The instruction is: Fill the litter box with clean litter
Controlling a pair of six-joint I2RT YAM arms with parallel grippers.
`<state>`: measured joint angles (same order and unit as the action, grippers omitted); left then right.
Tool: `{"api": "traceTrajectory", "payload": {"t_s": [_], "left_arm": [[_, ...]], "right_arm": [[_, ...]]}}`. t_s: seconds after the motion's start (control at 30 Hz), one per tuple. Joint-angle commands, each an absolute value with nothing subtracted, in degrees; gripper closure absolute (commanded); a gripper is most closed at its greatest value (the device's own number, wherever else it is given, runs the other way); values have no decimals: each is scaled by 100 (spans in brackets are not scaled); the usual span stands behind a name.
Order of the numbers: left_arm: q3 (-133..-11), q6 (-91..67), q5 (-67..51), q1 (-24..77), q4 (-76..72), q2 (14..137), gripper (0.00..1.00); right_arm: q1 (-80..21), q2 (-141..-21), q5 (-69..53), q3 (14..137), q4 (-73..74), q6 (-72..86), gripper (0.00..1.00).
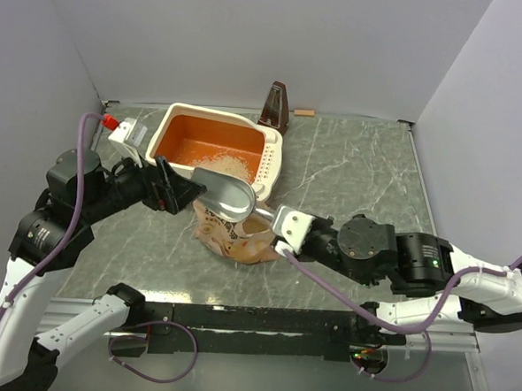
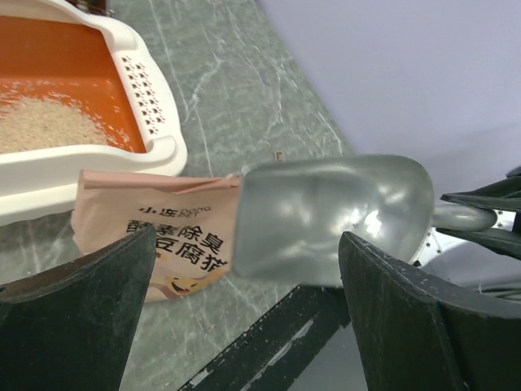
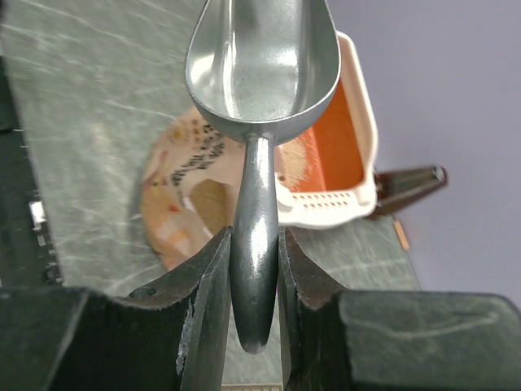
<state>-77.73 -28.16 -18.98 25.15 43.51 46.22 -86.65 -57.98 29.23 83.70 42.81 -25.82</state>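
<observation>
The cream-white litter box (image 1: 268, 156) with its orange interior stands at the back left of the table. A small heap of pale clean litter (image 1: 225, 167) lies in its near end, also in the left wrist view (image 2: 45, 126). My right gripper (image 1: 274, 221) is shut on the handle of a metal scoop (image 3: 259, 61), whose bowl is empty and hovers over the open tan litter bag (image 1: 236, 240). My left gripper (image 1: 186, 191) is open and empty, just left of the scoop bowl (image 2: 334, 220) and above the bag (image 2: 155, 236).
A dark brown pyramid-shaped object (image 1: 277, 106) and a small wooden piece (image 1: 303, 112) sit at the back wall. A white and red device (image 1: 123, 132) is left of the box. A black rail (image 1: 262, 320) runs along the near edge.
</observation>
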Motion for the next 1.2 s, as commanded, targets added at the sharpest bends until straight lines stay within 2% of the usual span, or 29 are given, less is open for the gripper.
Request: {"api": "traceTrajectory", "payload": {"t_s": [0.0, 0.37, 0.43, 0.8, 0.87, 0.93, 0.97, 1.03, 1.07, 1.1, 1.17], "left_arm": [[-7638, -2918, -2478, 2514, 4008, 4579, 3], [-7427, -3173, -3347, 2514, 3551, 4448, 1], [-7357, -3234, -3593, 2514, 3472, 4412, 4], [-7111, -3331, -4219, 2514, 3261, 4201, 36], [-7058, -3331, -4315, 2514, 3261, 4184, 45], [-7014, -3322, -4333, 2514, 3287, 4166, 47], [-7005, -3314, -4316, 2514, 3296, 4140, 51], [-6979, -3305, -4245, 2514, 3305, 4131, 68], [-6970, -3296, -4271, 2514, 3287, 4131, 91], [-6970, -3287, -4254, 2514, 3296, 4140, 99], [-6952, -3278, -4193, 2514, 3322, 4122, 99]], "right_arm": [[-8806, -5476, 2287, 8736, 4228, -2531, 100], [-8868, -5370, 1969, 8561, 3991, -2663, 100], [-8868, -5353, 1969, 8543, 3955, -2681, 100], [-8868, -5238, 2083, 8367, 3797, -2848, 100], [-8859, -5247, 2109, 8385, 3788, -2856, 100], [-8868, -5273, 2083, 8411, 3814, -2856, 100], [-8868, -5300, 2066, 8411, 3832, -2856, 100], [-8868, -5309, 2030, 8420, 3850, -2857, 100], [-8868, -5317, 2022, 8411, 3850, -2848, 100], [-8868, -5309, 2004, 8376, 3841, -2839, 100], [-8868, -5256, 1986, 8315, 3754, -2804, 100]]}}
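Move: The scoop's bowl is about 7 cm to the left gripper's right, level with it in reach and height. From the right gripper, which holds the handle, the bowl is some 12 cm left and 6 cm ahead. The litter bag stands some 9 cm to the left gripper's right, 6 cm ahead and roughly 28 cm below; the litter box is about 27 cm ahead of that gripper, level sideways and 33 cm below. Bring the open left gripper back about 6 cm and a little right, turning it clockwise some 20 degrees to meet the scoop, then shut its fingers to pinch the lip at the bowl's free end. Meanwhile, draw the right gripper back about 3 cm, swinging it slightly counter-clockwise, then hold it still, keeping its grip on the handle. ##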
